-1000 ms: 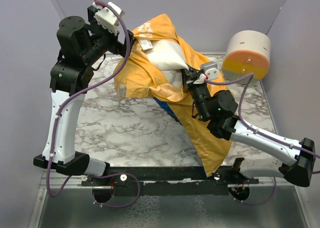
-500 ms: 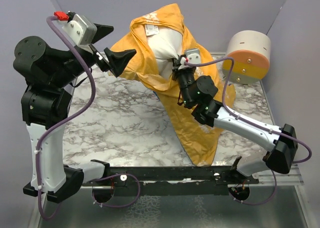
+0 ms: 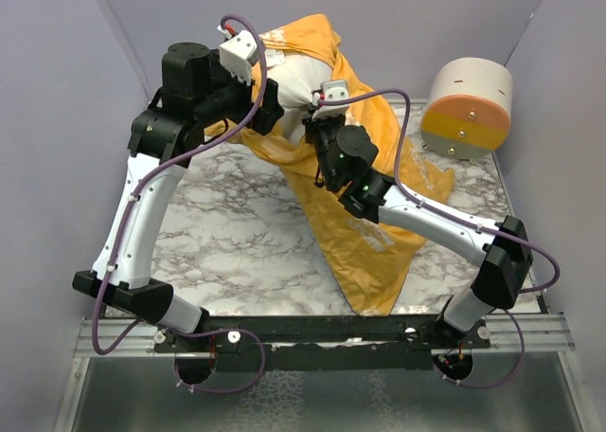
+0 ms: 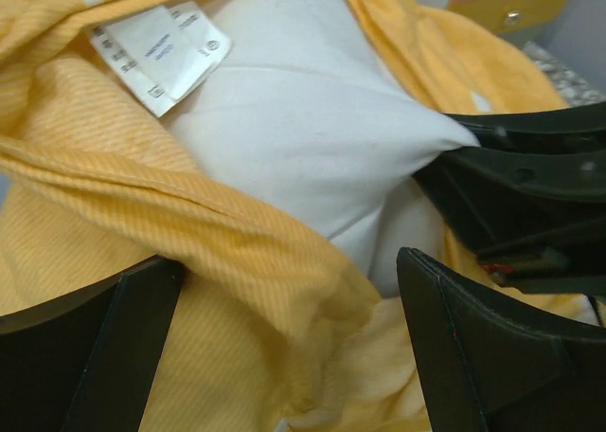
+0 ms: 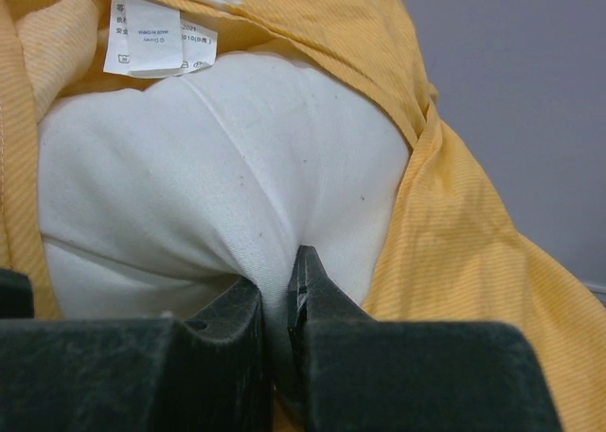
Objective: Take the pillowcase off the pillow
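Observation:
The yellow-orange pillowcase (image 3: 369, 233) hangs from the raised white pillow (image 3: 295, 77) down to the table's front edge. My right gripper (image 3: 318, 121) is shut on a pinch of the pillow (image 5: 218, 167), with white cloth squeezed between its fingers; the gripper (image 5: 279, 299) has pillowcase (image 5: 473, 261) to its right. My left gripper (image 3: 270, 105) stands open at the case's mouth. In its wrist view the gripper (image 4: 289, 347) straddles a rolled fold of pillowcase (image 4: 237, 261), below the bare pillow (image 4: 303, 138) and a white tag (image 4: 161, 53). The fold touches its left finger.
A cream-and-orange cylinder (image 3: 466, 105) stands at the back right of the marble table (image 3: 227, 233). Purple walls close in the back and both sides. My right arm's black fingers (image 4: 530, 195) sit just right of my left gripper.
My left arm has come down a short way to the pillowcase's mouth, jaws still open. My right arm has carried the pillow farther back and left.

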Robot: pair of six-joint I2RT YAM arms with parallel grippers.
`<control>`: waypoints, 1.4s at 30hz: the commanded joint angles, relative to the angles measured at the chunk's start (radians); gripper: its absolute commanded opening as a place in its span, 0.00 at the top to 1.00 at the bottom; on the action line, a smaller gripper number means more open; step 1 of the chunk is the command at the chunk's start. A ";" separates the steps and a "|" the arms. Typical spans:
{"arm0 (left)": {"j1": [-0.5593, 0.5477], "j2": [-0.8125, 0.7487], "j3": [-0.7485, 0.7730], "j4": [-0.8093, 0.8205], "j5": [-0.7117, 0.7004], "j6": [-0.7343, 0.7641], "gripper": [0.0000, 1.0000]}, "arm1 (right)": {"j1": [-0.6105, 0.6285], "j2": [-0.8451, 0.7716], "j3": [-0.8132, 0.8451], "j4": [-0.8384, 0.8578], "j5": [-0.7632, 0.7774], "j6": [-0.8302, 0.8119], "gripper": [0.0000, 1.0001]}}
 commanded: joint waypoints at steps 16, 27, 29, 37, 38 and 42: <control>-0.002 -0.091 -0.156 0.206 -0.511 0.107 0.96 | -0.061 -0.178 -0.059 0.140 0.032 0.156 0.99; 0.007 -0.226 -0.213 0.339 -0.588 0.189 1.00 | -0.245 -0.356 -0.159 -0.040 -0.023 0.380 0.99; 0.007 -0.234 -0.234 0.355 -0.593 0.192 1.00 | -0.254 -0.383 -0.183 -0.042 -0.037 0.404 0.99; 0.009 -0.218 -0.402 0.466 -0.472 0.083 1.00 | -0.280 -0.504 -0.269 0.039 -0.346 0.621 0.99; 0.009 -0.205 -0.413 0.489 -0.433 0.054 1.00 | -0.280 -0.515 -0.281 0.068 -0.401 0.666 0.99; 0.008 -0.105 -0.385 0.572 -0.297 -0.036 0.99 | -0.280 -0.528 -0.286 0.158 -0.577 0.788 0.99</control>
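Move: Just ahead of the open left fingers is the pillowcase edge, about 3 cm forward, 2 cm left and 2 cm below. The white label is some 9 cm ahead, straight out; the pillow corner, already pinched by the right hand, is about 8 cm right, 4 cm back and 1 cm up. From the right hand, the pillowcase edge lies roughly 7 cm ahead, 10 cm left and 3 cm below, and the bared pillow middle some 8 cm ahead, 3 cm left and 2 cm below. Reaching left and forward onto the pillowcase edge, the left hand pinches the yellow cloth shut, then draws left, rises about 6 cm and sinks again while easing forward, its fingers tipping up. Keeping its grip on the pillow corner, the right hand first waits, then pulls some 12 cm right and about 5 cm up, away from the left hand, finally easing back and a little left, rolling 30 degrees left side up. ##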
